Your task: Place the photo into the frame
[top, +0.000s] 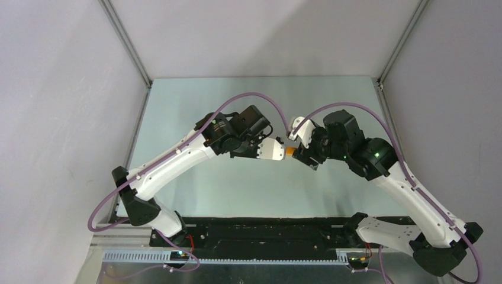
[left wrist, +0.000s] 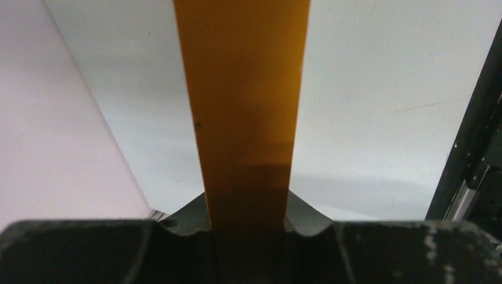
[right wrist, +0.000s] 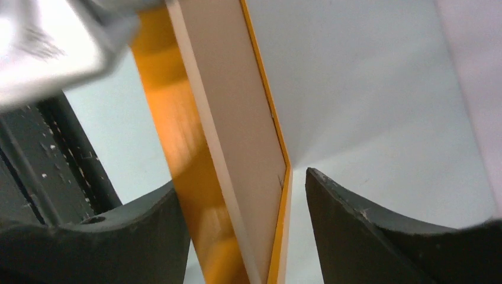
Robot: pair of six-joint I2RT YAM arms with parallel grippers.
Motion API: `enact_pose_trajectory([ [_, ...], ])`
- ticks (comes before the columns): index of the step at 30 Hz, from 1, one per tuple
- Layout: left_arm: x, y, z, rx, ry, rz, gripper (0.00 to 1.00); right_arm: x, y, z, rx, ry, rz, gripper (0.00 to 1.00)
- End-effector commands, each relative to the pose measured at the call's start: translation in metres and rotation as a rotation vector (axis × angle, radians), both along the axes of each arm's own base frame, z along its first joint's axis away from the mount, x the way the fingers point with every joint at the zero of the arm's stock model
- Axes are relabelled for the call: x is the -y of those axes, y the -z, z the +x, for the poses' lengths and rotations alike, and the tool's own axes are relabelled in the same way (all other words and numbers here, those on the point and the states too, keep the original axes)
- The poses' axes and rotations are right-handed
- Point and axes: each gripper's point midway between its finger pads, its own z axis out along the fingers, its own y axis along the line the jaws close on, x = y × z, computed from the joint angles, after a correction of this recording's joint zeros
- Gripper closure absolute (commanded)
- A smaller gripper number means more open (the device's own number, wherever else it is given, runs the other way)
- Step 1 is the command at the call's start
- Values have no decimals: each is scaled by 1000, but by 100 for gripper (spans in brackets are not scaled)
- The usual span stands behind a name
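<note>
The frame (top: 289,151) is held up on edge above the table between both arms, so from above only a short orange bit shows. My left gripper (top: 278,149) is shut on it. In the left wrist view the orange frame (left wrist: 245,118) rises straight out of the clamped left gripper (left wrist: 247,204). My right gripper (top: 299,155) stands open around the opposite end. In its wrist view the frame (right wrist: 177,148) passes between the fingers of the right gripper (right wrist: 243,183), near the left one, with a gap to the right one. Inside the frame lies a pale beige panel (right wrist: 237,118); I cannot tell whether it is the photo.
The pale green table (top: 260,94) lies below, closed in by grey walls and aluminium posts (top: 127,44). A black base rail (top: 260,231) runs along the near edge and shows as a dark rail (left wrist: 473,160) in the left wrist view.
</note>
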Motion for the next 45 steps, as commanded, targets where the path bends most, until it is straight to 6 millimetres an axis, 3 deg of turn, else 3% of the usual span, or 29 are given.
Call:
enact_pose_trajectory([
  [1, 22, -25, -3, 12, 7, -176, 100, 14, 26, -3, -97, -7, -46, 30],
  [19, 26, -18, 0, 0, 3, -159, 100, -2, 33, -13, -133, -28, -51, 35],
  [25, 23, -13, 4, 10, -9, -132, 99, -1, 29, -14, -115, -26, -75, 58],
  [35, 17, -14, 9, 44, -18, -102, 87, -1, 10, -21, -99, -68, -91, 83],
  [38, 16, -14, 12, 58, -27, -90, 76, -2, 6, -23, -97, -77, -99, 99],
  [42, 20, -21, 19, 80, -44, -101, 55, -3, 2, -25, -91, -85, -102, 100],
  [45, 21, -25, 23, 97, -57, -101, 28, -4, -4, -26, -87, -84, -93, 100],
])
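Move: Upright between the hands, the frame is still pinched by the left fingers on its top rail, its middle about 5 cm to that hand's right, 12 cm below and perhaps 3 cm ahead. From the right hand, whose open fingers already straddle the rail near its right-hand corner, the frame's middle lies some 10 cm left and 11 cm down, about 2 cm ahead. The left gripper is roughly 15 cm to the right hand's left, level with it. Closing on the frame's top rail near the corner, the right hand first dips about a centimetre down and right, pauses, then comes left and back as its fingers shut and pinch the wood. It draws back about 2 cm overall, its fingers tipping some 8 degrees further down. The left hand holds nearly still and only at the end opens, loosening its pinch. ##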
